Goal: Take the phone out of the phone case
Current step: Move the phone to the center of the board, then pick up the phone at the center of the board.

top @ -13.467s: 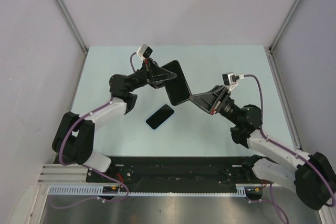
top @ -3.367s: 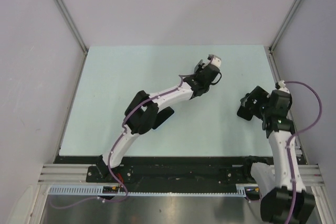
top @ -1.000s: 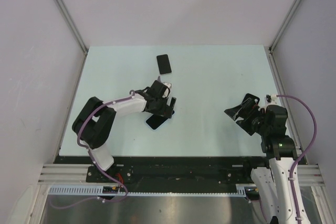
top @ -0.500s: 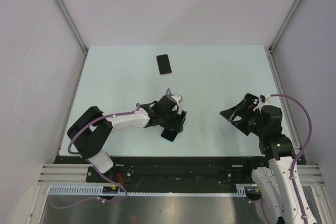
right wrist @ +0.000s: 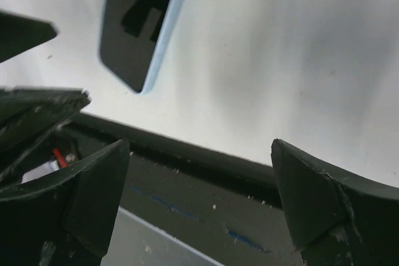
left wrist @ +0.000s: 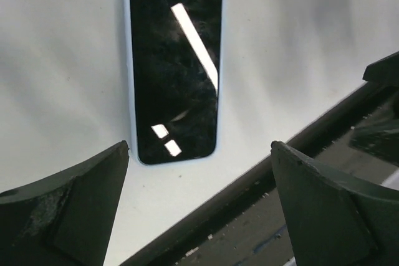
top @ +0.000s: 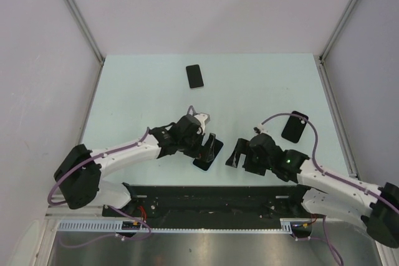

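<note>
A phone (left wrist: 174, 60) with a black screen lies flat in a light-blue phone case (left wrist: 128, 60) close to the table's near edge. My left gripper (left wrist: 198, 149) hangs open just above the phone's near end, touching nothing. From above, the phone (top: 204, 161) shows partly under the left gripper (top: 212, 147). My right gripper (top: 235, 154) stands open just to its right, low over the table. In the right wrist view, the phone (right wrist: 134, 23) and the pale edge of the phone case (right wrist: 167, 29) lie ahead to the left. The right gripper (right wrist: 199, 146) is empty.
A dark slab with a pale rim (top: 195, 76) lies at the back of the table. A plain black slab (top: 294, 126) lies at the right. The black rail of the near edge (left wrist: 262, 191) runs close to both grippers. The left gripper's fingers (right wrist: 31, 113) show in the right wrist view.
The cased phone has shifted right and toward the near edge, with the left gripper following over it. The right arm has swung down from the right to the front centre, uncovering the black slab.
</note>
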You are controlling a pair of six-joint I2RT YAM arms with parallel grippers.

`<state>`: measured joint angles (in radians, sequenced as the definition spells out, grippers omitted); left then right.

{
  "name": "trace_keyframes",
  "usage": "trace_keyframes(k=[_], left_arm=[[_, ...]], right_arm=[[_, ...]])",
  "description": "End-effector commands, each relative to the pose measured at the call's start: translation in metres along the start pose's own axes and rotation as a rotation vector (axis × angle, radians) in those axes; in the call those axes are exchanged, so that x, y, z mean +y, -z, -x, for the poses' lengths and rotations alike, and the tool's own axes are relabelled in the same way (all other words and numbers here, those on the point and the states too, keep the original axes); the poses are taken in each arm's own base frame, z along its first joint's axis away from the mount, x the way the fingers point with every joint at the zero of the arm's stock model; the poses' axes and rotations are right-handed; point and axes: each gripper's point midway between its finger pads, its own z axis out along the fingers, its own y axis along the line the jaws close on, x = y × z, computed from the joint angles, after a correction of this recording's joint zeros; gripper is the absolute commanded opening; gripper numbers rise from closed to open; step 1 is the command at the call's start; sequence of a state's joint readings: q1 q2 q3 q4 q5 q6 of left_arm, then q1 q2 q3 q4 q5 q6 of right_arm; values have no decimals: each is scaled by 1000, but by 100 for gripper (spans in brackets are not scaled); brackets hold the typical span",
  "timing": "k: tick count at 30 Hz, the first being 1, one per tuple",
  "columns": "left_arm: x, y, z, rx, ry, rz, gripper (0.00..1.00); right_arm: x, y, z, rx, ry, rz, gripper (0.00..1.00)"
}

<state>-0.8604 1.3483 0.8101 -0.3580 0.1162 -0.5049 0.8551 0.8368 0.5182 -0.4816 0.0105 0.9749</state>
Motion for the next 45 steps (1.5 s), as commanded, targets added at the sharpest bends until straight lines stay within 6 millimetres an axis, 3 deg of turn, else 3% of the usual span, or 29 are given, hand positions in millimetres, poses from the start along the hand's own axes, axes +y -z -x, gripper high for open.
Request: trace_keyframes(k=[1,4,12,17,24,30,36,38,40,45], left_arm=[[19,-10,-8,45,-130,184,100],[27,-23,-12,59,-154,253,100],[14,-46,-15,91,-200,243,100],[5,-61,-16,107,-202,211,100],[15,-76,-19,134,-201,271,98],[5,-65,-11,104,-211,224,70],[-23,-39,11,29,-219,98,60],[-31,-29,18,9,-200,33,58],[-35,-24,20,6,-177,-19,57],[-36,-19,20,2,-147,-79,56]], right_arm=[[2,-25,19,-115,-152,-61,100],[-1,-20,29,-158,-180,-68,99],[-46,39,66,-341,-241,-119,100],[-59,53,69,-351,-263,-119,100],[-57,43,67,-310,-255,-125,100],[-56,30,65,-260,-321,-144,100],[-37,-4,59,-175,-387,-96,100],[-12,-15,57,-134,-396,25,100],[7,-25,62,-133,-405,116,100],[19,-40,59,-105,-510,247,99]])
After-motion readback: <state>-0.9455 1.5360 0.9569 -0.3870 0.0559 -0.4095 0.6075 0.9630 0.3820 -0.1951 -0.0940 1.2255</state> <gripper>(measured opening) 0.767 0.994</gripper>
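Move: The phone with the light-blue rim lies flat under the open left gripper, its middle about 3 cm ahead, 2 cm to the right and 7 cm below. Of the two other black slabs, one lies some 42 cm beyond the phone and 6 cm to its left, the other about 13 cm beyond it and 39 cm to its right. From the right hand the phone is roughly 6 cm ahead, 13 cm left and 8 cm below. The left hand drops about 6.5 cm to the phone while its fingers swing some 20 degrees steeper, edges forward and to the right low down, pinches the phone's long edges towards its back-left end, then lifts it about 5 cm, easing most of that tilt back. The empty right hand dips, swings forward, up and out to the right, then sinks and comes back left towards the phone with its fingers still wide open, ending about 5 cm farther forward, 3 cm lower and turned some 20 degrees clockwise. ##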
